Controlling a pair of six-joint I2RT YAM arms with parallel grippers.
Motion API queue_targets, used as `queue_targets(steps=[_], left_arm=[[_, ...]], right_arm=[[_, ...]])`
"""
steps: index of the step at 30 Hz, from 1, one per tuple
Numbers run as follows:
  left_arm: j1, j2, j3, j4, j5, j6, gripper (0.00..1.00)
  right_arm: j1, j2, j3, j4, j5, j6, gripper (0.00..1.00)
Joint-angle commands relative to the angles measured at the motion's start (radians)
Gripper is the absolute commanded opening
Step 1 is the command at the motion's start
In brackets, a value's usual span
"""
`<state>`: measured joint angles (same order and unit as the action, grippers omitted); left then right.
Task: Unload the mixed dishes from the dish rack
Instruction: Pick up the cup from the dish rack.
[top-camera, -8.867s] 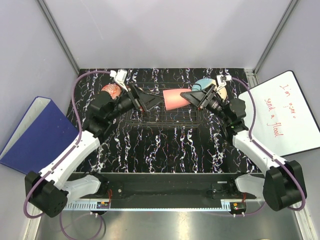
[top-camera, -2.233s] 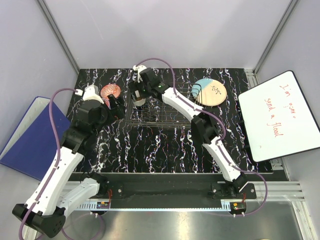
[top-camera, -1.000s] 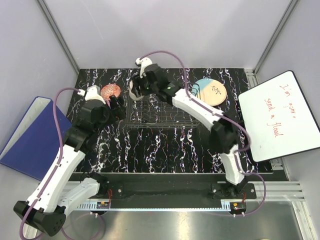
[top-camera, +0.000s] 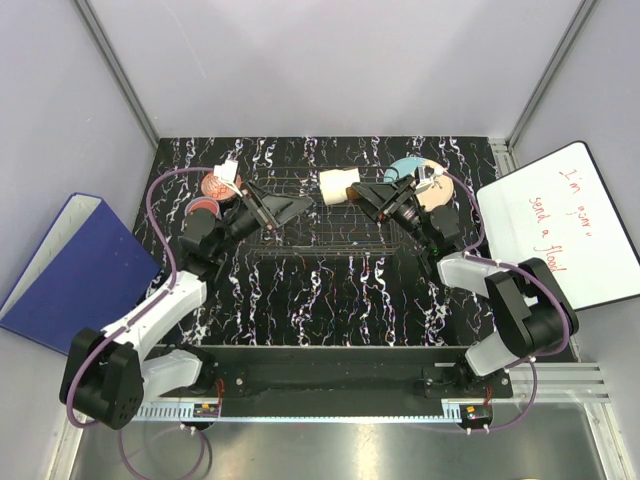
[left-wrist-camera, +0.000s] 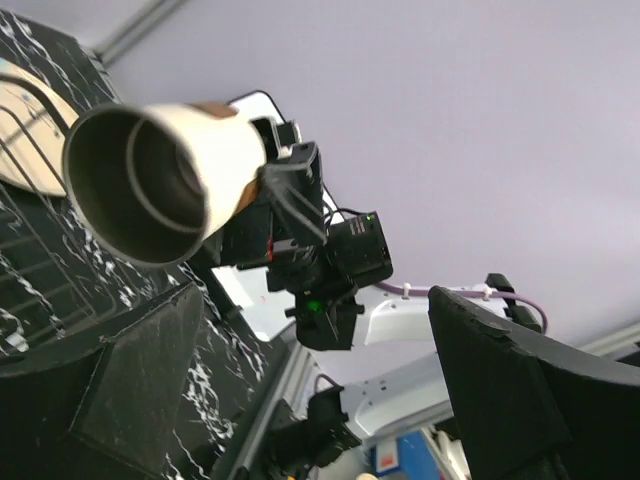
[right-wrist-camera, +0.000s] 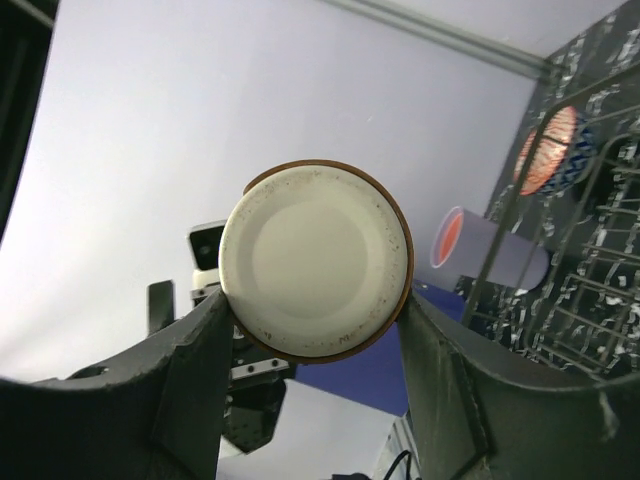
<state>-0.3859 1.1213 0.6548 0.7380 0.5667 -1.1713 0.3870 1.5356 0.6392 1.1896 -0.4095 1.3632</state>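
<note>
My right gripper (top-camera: 357, 190) is shut on the whitish cup (top-camera: 334, 187) and holds it sideways above the back of the dish rack (top-camera: 330, 232). In the right wrist view the cup's base (right-wrist-camera: 315, 260) sits clamped between both fingers (right-wrist-camera: 190, 390). My left gripper (top-camera: 290, 208) is open and empty over the rack's left side. Its wrist view looks into the cup's mouth (left-wrist-camera: 150, 180). The light-blue-and-cream plate (top-camera: 432, 188) lies right of the rack, partly under my right arm. The red-orange bowl (top-camera: 214, 184) is left of the rack. A lavender cup (right-wrist-camera: 495, 252) lies on its side left of the rack.
A blue binder (top-camera: 70, 265) leans at the left outside the table. A whiteboard (top-camera: 565, 225) with red writing lies at the right edge. Rack wires (right-wrist-camera: 585, 270) fill the right of the right wrist view. Grey walls enclose the back and sides.
My right gripper has come back from the rack's far-left corner to its middle back, now carrying the whitish cup. My left gripper has swung from beside the bowl to over the rack's left side.
</note>
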Motion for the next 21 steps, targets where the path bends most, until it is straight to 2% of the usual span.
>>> queue_targets(steps=[1, 16, 18, 19, 21], left_arm=[[-0.001, -0.009, -0.017, 0.19, 0.058, -0.053, 0.99], [-0.039, 0.063, 0.035, 0.181, 0.065, -0.039, 0.95], [-0.042, 0.067, 0.035, 0.187, 0.067, -0.037, 0.91], [-0.045, 0.069, 0.035, 0.189, 0.068, -0.036, 0.85], [-0.047, 0.069, 0.039, 0.189, 0.076, -0.033, 0.56]], right_arm=[[0.009, -0.038, 0.028, 0.378, -0.061, 0.051, 0.0], [0.138, 0.044, 0.097, 0.361, -0.101, 0.001, 0.0], [0.15, 0.058, 0.106, 0.36, -0.112, 0.002, 0.0], [0.151, 0.063, 0.108, 0.358, -0.114, 0.004, 0.0], [0.153, 0.064, 0.103, 0.352, -0.112, 0.005, 0.0]])
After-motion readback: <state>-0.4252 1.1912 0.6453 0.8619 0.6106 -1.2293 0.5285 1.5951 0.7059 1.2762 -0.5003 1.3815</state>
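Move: The cup, already held near its base by the right fingers, has its open end towards the left gripper: about 9 cm to the left gripper's right, 4 cm farther out and a touch lower. From the right gripper, the left gripper is some 13 cm left, 3 cm back and about 3 cm higher. The dish rack's middle is roughly 7 cm to the left gripper's right and 22 cm below; the nested cups stand 25 cm to its left, 2 cm farther out and 25 cm down. Carry the held cup with the right gripper left and back, about 7 cm in all and rising slightly, towards the open left gripper, turning it some 15 degrees counter-clockwise and keeping the grip. Ease the left gripper a couple of centimetres back and right to meet the cup, one finger entering its mouth, and just begin closing at the end. ##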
